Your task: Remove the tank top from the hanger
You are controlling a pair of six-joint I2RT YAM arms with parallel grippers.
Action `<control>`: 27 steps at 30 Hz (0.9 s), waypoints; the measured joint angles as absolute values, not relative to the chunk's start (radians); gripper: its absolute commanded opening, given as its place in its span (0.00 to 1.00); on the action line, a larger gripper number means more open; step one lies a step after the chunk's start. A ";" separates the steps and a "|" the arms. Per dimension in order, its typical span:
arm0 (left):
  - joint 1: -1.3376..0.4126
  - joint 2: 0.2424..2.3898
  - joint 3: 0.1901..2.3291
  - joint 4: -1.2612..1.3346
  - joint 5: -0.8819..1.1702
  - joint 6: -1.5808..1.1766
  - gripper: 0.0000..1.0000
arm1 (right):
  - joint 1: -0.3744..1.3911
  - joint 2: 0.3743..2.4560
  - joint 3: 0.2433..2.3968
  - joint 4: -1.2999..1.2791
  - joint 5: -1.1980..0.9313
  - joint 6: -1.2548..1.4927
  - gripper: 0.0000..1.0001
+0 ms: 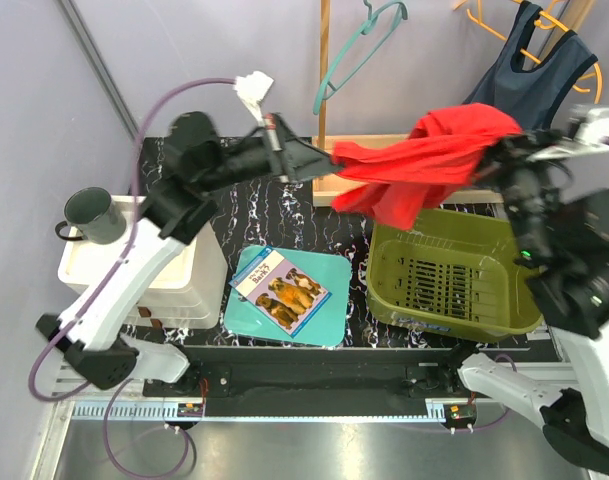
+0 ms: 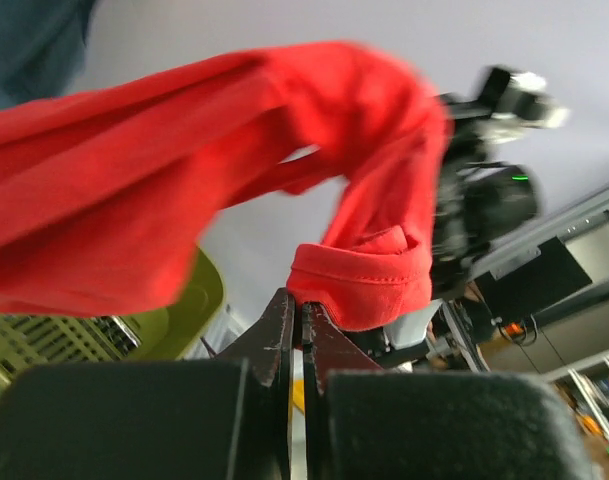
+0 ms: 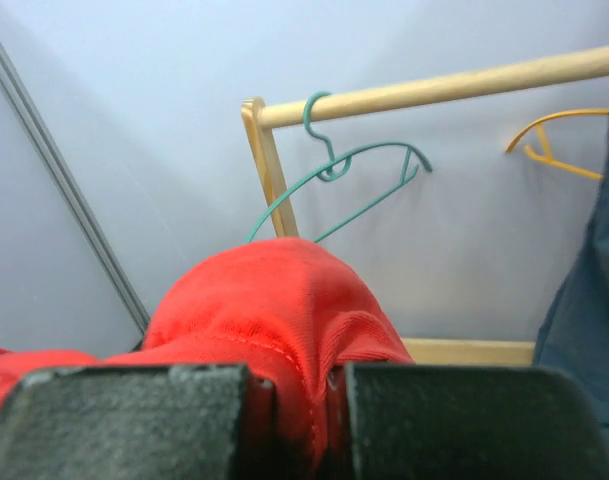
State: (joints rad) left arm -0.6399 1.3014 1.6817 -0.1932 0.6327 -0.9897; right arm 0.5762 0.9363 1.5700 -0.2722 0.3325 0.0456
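Observation:
A red tank top (image 1: 424,160) hangs stretched between my two grippers, above the green basket (image 1: 382,285). My left gripper (image 1: 329,165) is shut on its left end; the left wrist view shows the jaws (image 2: 302,305) pinching a folded hem of the red cloth (image 2: 134,200). At the right end, my right gripper (image 1: 494,150) is shut on it, and bunched red fabric (image 3: 264,310) sits between those fingers (image 3: 309,385). A teal hanger (image 1: 359,50) (image 3: 354,175) hangs bare on the wooden rod (image 3: 434,90).
A dark navy tank top (image 1: 529,70) (image 3: 584,330) hangs on an orange hanger (image 1: 484,20) at the back right. A book on a teal board (image 1: 282,288) lies left of the basket. A white box with a grey mug (image 1: 89,215) stands at the far left.

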 measured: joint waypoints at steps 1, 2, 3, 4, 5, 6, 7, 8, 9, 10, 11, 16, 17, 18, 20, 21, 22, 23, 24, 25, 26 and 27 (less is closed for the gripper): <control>-0.659 1.327 1.686 -0.194 0.633 -0.986 0.00 | 0.576 0.924 1.594 -0.295 0.336 0.046 0.00; -0.689 1.361 1.697 -0.196 0.632 -0.982 0.00 | 0.576 0.908 1.628 -0.334 0.345 0.047 0.00; -0.720 1.404 1.712 -0.195 0.631 -0.978 0.00 | 0.576 0.894 1.655 -0.363 0.351 0.047 0.00; -0.739 1.433 1.721 -0.195 0.632 -0.976 0.00 | 0.576 0.884 1.675 -0.385 0.356 0.046 0.00; -0.764 1.467 1.734 -0.196 0.632 -0.975 0.00 | 0.576 0.873 1.701 -0.423 0.363 0.046 0.00; -0.786 1.501 1.748 -0.196 0.632 -0.974 0.00 | 0.576 0.866 1.711 -0.445 0.370 0.046 0.00; -0.805 1.528 1.758 -0.196 0.632 -0.972 0.00 | 0.576 0.856 1.716 -0.470 0.384 0.046 0.00; -0.821 1.554 1.763 -0.196 0.633 -0.971 0.00 | 0.576 0.844 1.715 -0.506 0.402 0.046 0.00; -0.827 1.567 1.765 -0.197 0.632 -0.970 0.00 | 0.576 0.838 1.715 -0.531 0.411 0.046 0.00; -0.834 1.581 1.767 -0.199 0.632 -0.968 0.00 | 0.576 0.831 1.715 -0.558 0.427 0.046 0.00; -0.838 1.593 1.767 -0.199 0.632 -0.967 0.00 | 0.576 0.825 1.714 -0.583 0.442 0.045 0.00; -0.850 1.621 1.767 -0.202 0.631 -0.965 0.00 | 0.576 0.812 1.721 -0.664 0.527 0.006 0.00; -0.853 1.625 1.768 -0.202 0.632 -0.965 0.00 | 0.576 0.814 1.729 -0.680 0.543 -0.007 0.00; -0.857 1.632 1.769 -0.201 0.632 -0.965 0.00 | 0.576 0.815 1.737 -0.689 0.559 -0.021 0.00; -0.865 1.649 1.784 -0.201 0.632 -0.965 0.00 | 0.577 0.822 1.771 -0.713 0.598 -0.063 0.00; -0.870 1.659 1.792 -0.199 0.632 -0.966 0.00 | 0.577 0.828 1.797 -0.725 0.617 -0.084 0.00; -0.873 1.667 1.799 -0.198 0.633 -0.966 0.00 | 0.577 0.833 1.823 -0.733 0.634 -0.107 0.00; -0.877 1.674 1.806 -0.193 0.633 -0.968 0.00 | 0.577 0.835 1.847 -0.735 0.646 -0.126 0.00; -0.880 1.680 1.813 -0.189 0.634 -0.970 0.00 | 0.577 0.835 1.863 -0.737 0.655 -0.142 0.00; -0.883 1.684 1.819 -0.184 0.636 -0.971 0.00 | 0.577 0.832 1.871 -0.738 0.661 -0.153 0.00; -0.885 1.688 1.827 -0.179 0.638 -0.974 0.00 | 0.577 0.826 1.872 -0.739 0.666 -0.162 0.00; -0.887 1.691 1.834 -0.176 0.640 -0.975 0.00 | 0.577 0.818 1.866 -0.738 0.671 -0.166 0.00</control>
State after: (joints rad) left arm -0.8867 1.6913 1.8343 -0.1757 0.6399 -0.9752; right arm 0.5770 0.8185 1.8664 -0.7380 0.6712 -0.1661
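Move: Both grippers hold the red tank top, hanging between them. The green basket's middle is about 26 cm to the left gripper's right, 5 cm ahead and some 46 cm below. The book is about 9 cm to its left and 52 cm below, nearly level in reach. From the right gripper, the basket lies about 7 cm right, level in reach and 50 cm below; the navy tank top hangs some 20 cm ahead, 12 cm right and a little lower. Keep both grippers shut on the red tank top and carry it right together. Bring the left gripper about 14 cm right and 9 cm down towards the basket, quickly at first, then slowly, while the right swings some 13 cm right and 9 cm back at almost the same height, turning about 20 degrees clockwise; turn the left slightly clockwise too. ##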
